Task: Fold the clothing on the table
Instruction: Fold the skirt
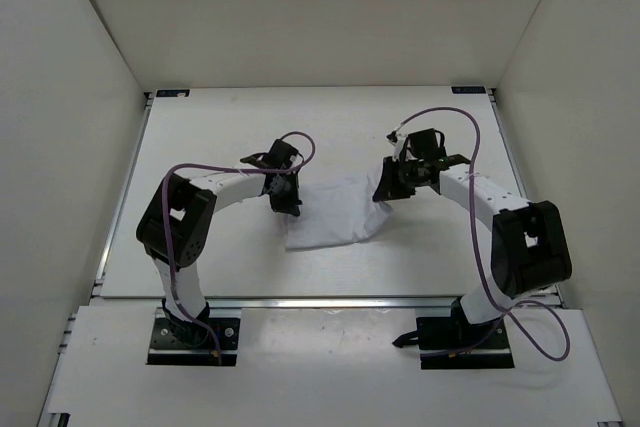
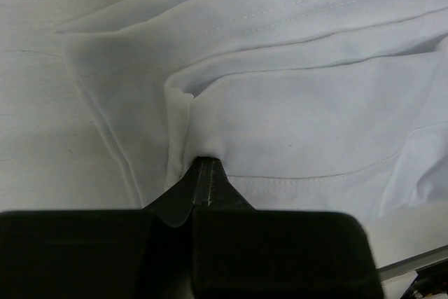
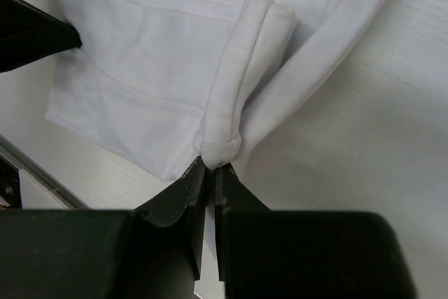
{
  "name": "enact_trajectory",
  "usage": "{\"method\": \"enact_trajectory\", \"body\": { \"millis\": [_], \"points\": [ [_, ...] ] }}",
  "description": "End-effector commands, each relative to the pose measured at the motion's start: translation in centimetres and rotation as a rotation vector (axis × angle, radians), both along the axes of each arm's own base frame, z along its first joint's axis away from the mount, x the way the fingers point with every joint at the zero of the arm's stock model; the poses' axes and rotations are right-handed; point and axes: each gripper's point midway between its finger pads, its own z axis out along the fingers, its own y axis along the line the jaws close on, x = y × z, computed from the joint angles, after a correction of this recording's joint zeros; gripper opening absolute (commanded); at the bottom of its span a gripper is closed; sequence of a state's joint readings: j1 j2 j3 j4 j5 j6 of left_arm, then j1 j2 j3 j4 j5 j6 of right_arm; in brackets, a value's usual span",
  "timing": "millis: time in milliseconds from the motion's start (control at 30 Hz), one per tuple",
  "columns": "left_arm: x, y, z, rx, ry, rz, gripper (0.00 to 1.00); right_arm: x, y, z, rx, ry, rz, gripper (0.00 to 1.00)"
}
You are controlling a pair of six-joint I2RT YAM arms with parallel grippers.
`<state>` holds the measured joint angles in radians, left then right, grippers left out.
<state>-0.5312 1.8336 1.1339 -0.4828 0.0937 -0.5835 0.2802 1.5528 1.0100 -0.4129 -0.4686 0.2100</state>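
The white clothing (image 1: 335,212) lies bunched on the table (image 1: 240,257), between the two arms. My left gripper (image 1: 288,202) is at its left edge. In the left wrist view this gripper (image 2: 203,164) is shut on a fold of the clothing (image 2: 294,103), which rises in a pleat from the tips. My right gripper (image 1: 385,190) is at the clothing's right edge. The right wrist view shows the gripper (image 3: 213,164) shut on a rolled hem of the clothing (image 3: 154,54), with only a thin slit between the jaws.
White walls enclose the table on three sides. A metal rail (image 1: 330,300) runs along the near edge, just in front of the clothing, and shows in the right wrist view as the rail (image 3: 35,166). The left arm's dark finger (image 3: 35,33) shows at that view's upper left.
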Motion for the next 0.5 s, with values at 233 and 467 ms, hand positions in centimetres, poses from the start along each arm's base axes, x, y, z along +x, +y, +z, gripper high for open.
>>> {"method": "enact_trajectory", "body": {
  "millis": [233,467],
  "points": [
    [-0.5,0.9,-0.3,-0.009,0.021,-0.029,0.00,0.4,-1.7,-4.2,-0.087,0.160,-0.079,0.36],
    [-1.0,1.1,-0.7,-0.006,0.036,-0.045,0.00,2.2,-3.6,-1.7,-0.122,0.095,-0.131,0.70]
  ]
}}
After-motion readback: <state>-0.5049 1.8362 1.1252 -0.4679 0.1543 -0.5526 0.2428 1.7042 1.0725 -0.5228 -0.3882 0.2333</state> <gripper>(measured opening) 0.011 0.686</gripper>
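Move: The right hand holds the skirt's right edge roughly 8 cm above the table. The skirt's middle is about 10 cm to its left, 3 cm back and 8 cm below; the near right corner is some 8 cm back and 1 cm left. The left hand's shut fingertips are already on the cloth near its left side, with the skirt's middle about 8 cm to its right, 1 cm back, at its height. The right hand sinks about 5 cm, drifts right and opens, releasing the skirt's edge; the left stays put. ##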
